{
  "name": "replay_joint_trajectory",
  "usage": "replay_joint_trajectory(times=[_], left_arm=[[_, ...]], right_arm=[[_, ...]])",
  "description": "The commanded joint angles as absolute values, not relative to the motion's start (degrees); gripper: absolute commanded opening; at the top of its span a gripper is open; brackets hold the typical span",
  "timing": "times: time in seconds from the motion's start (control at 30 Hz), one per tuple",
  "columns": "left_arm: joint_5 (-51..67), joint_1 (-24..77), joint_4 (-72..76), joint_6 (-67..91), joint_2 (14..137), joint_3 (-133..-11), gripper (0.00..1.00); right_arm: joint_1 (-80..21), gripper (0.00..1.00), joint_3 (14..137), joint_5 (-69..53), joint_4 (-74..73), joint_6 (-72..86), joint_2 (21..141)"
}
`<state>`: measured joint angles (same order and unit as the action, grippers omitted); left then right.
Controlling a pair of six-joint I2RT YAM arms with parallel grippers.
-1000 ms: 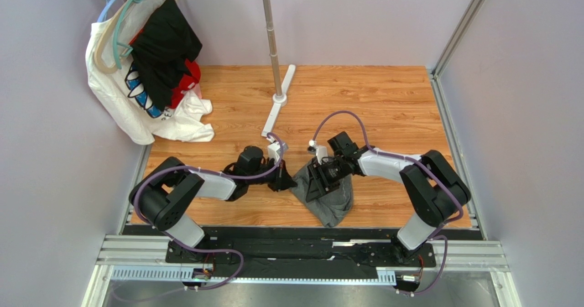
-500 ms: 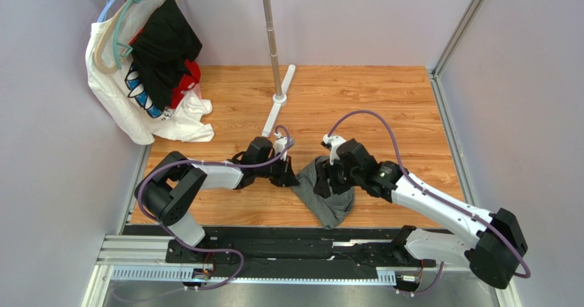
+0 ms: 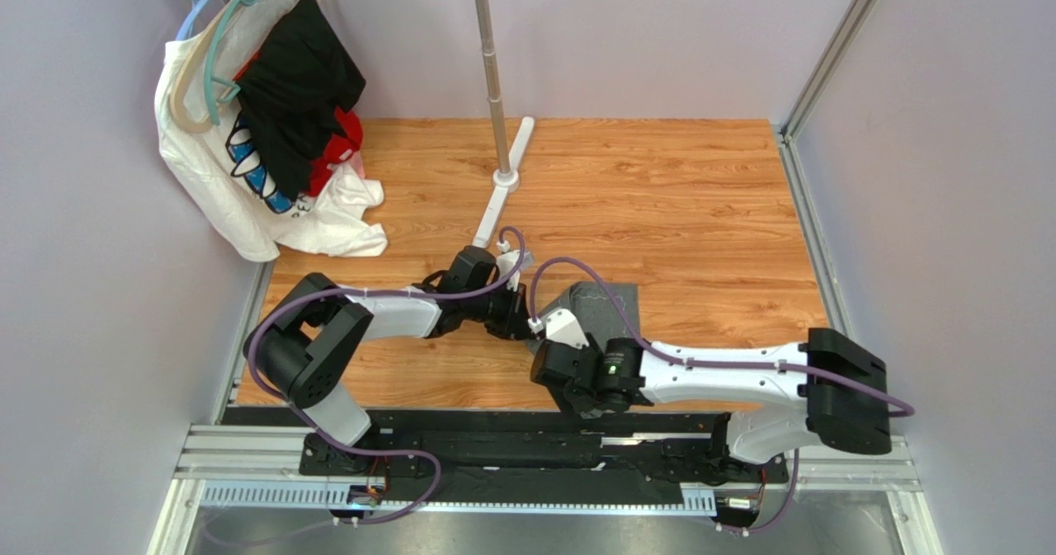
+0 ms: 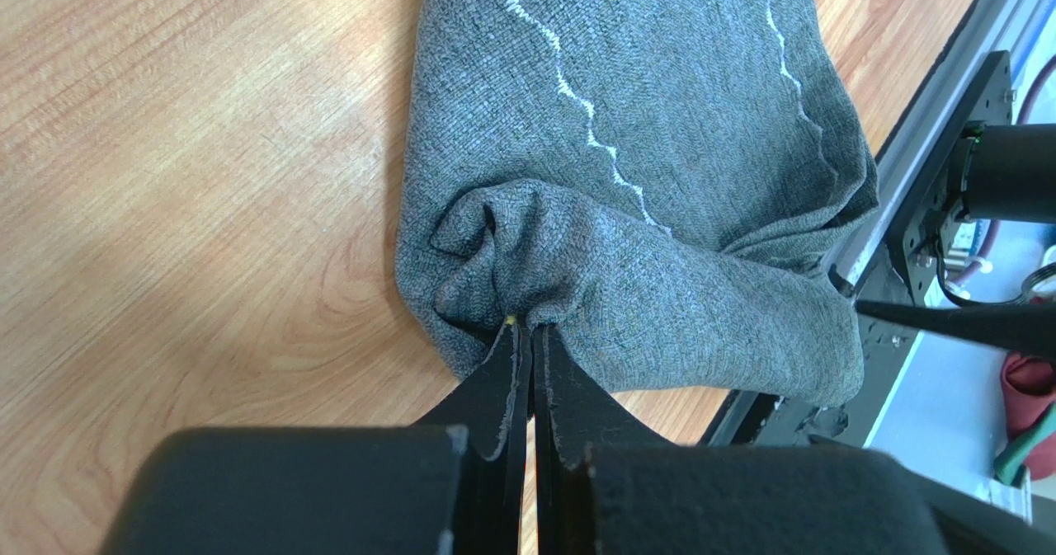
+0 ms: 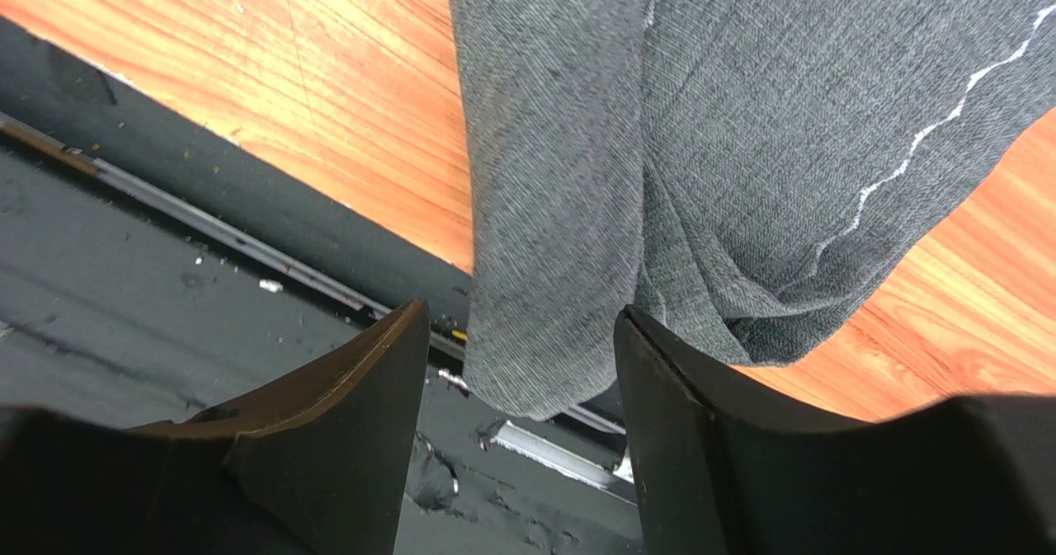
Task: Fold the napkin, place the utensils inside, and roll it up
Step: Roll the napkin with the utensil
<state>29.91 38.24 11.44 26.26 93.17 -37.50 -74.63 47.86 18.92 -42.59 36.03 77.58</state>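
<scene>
The dark grey napkin (image 3: 606,310) lies crumpled on the wooden table (image 3: 694,209), a pale wavy stitch line along its edges (image 4: 564,85). My left gripper (image 4: 522,324) is shut on a bunched fold at the napkin's left side; in the top view it sits at the cloth's left edge (image 3: 517,320). My right gripper (image 5: 521,314) stands open at the table's near edge, with an overhanging end of the napkin (image 5: 552,271) between its fingers, neither touching it. In the top view the right wrist (image 3: 593,372) hides those fingers. No utensils are in view.
White, black and red clothes on hangers (image 3: 267,122) hang at the back left. A metal pole on a white foot (image 3: 496,85) stands at the back centre. A black rail (image 5: 186,246) runs along the table's near edge under the right gripper.
The right arm has swung from over the napkin's middle down to its near end at the table edge. The left gripper keeps its hold, hardly moving.
</scene>
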Motion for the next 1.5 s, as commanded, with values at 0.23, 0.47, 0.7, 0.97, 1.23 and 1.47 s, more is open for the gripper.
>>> replay_joint_trajectory(times=[0.23, 0.47, 0.7, 0.97, 1.23, 1.47], left_arm=[[29.0, 38.6, 7.6, 24.4, 93.1, -40.0, 0.00], [28.9, 38.6, 6.6, 23.9, 92.6, -40.3, 0.00], [29.5, 38.6, 6.4, 23.5, 91.8, -40.4, 0.00], [29.8, 38.6, 7.6, 23.6, 88.5, -39.3, 0.16], [20.2, 37.4, 3.8, 23.6, 70.4, -34.3, 0.63], [21.3, 37.4, 3.8, 20.5, 66.8, -31.4, 0.64]], right_arm=[[-80.9, 0.53, 54.2, 29.1, -45.6, 40.3, 87.4], [-79.8, 0.47, 51.7, 30.5, -45.0, 42.4, 89.0], [-78.1, 0.46, 48.2, 27.5, -41.3, 42.2, 89.8], [-74.0, 0.18, 43.0, 20.5, -34.3, 40.2, 85.9], [-64.3, 0.00, 33.6, -1.9, -20.0, 31.2, 73.9], [-56.8, 0.00, 30.8, -16.6, -13.8, 28.9, 73.1]])
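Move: The right hand goes for the napkin's near rolled end, only about 1 cm ahead, 1 cm to its right and 3 cm below, just between its open fingers; the table's front edge runs roughly beneath the hand. The napkin's left corner, already between the left fingers, is some 12 cm ahead of the right hand and 10 cm to its left. The napkin's flat far part lies about 16 cm ahead and 3 cm to its right. From the left hand, the near rolled end lies about 11 cm back and 11 cm to the right. The right hand sinks about 3.5 cm onto the near rolled end of the napkin, veering a little left and then back right, shuts its fingers to pinch that end, then tips the wrist some 30 degrees so the fingertips swing left, carrying the grip 1–2 cm left. The left hand keeps its closed fingers on the left corner until the right has nearly shut, then opens, lets go and rises about 9.5 cm while drawing some 3 cm left. ##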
